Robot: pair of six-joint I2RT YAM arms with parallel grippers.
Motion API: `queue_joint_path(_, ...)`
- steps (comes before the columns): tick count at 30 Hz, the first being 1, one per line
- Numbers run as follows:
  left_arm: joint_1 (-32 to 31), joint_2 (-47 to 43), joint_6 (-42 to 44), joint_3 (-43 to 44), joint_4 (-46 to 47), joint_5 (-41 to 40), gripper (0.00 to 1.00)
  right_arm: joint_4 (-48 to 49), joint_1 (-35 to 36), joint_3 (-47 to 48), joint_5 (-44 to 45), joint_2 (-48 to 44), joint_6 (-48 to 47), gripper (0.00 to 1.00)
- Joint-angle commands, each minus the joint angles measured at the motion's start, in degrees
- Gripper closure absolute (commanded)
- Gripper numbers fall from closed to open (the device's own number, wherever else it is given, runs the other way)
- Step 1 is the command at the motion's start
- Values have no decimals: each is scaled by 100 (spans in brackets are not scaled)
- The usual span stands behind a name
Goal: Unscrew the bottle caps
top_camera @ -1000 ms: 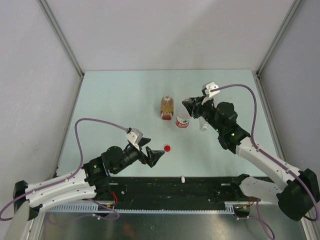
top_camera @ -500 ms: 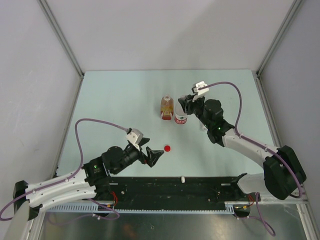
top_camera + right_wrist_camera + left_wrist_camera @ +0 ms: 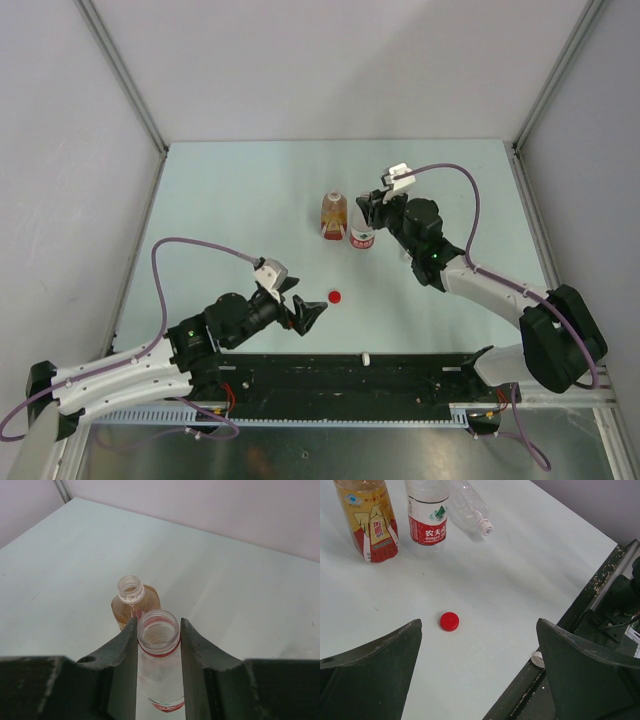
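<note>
My right gripper [image 3: 158, 630] is shut on the neck of the red-and-white labelled bottle [image 3: 160, 680], which stands upright with an open mouth and no cap. Just behind it, the amber bottle [image 3: 132, 597] is also upright and uncapped. Seen from above, the labelled bottle [image 3: 362, 238] and the amber one [image 3: 334, 215] stand side by side, with the right gripper [image 3: 368, 213] over them. A red cap [image 3: 449, 621] lies loose on the table ahead of my open, empty left gripper [image 3: 479, 630]. The plain bottle [image 3: 467, 502] lies on its side with its white cap [image 3: 484, 527] on.
A loose white cap [image 3: 537, 659] rests at the table's near edge on the black rail [image 3: 420, 375]. Grey walls enclose the light table [image 3: 230, 200] on three sides. The right arm [image 3: 470, 280] reaches across the right half of the table.
Over the second, my right gripper shifted a little left and away with the labelled bottle, bringing it closer to the amber one. The left arm has stayed still.
</note>
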Motion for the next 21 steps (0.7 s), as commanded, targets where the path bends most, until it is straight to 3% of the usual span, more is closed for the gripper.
queue_joint_path(1,13,-56,127,14,94,-78,1,27,26,58,10,-128,0,59)
queue_joint_path(4,22,-78,123,25,77,-66,1,5,18,62,-29,-205,58,39)
queue_joint_path(12,17,-91,63,59,40,-35,1,-91,13,63,64,-524,301,17)
queue_joint_path(15,18,-84,20,74,22,-101,1,-185,7,63,144,-716,539,4)
queue_joint_path(21,18,-43,-56,129,-14,-170,1,-585,-502,62,-322,-1227,1648,1)
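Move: The clear bottle stands upright in the right gripper, pinched by the neck, its middle about 9 cm straight below the hand. The brown bottle stands some 7 cm to the hand's left and 2 cm farther out, the lying bottle about 12 cm to its right and 3 cm farther out, and the red cap roughly 15 cm back and 6 cm left. From the left gripper the clear bottle is about 22 cm ahead and 12 cm right. Hold the right gripper almost still at the clear bottle's neck and spread its fingers from their pinch to fully open, so they let go on both sides. While they are still opening, lift the hand about 4 cm and draw it back and to the right some 2 cm, away from the bottle mouth, rolling the wrist by roughly 10 degrees so its left side rises. ##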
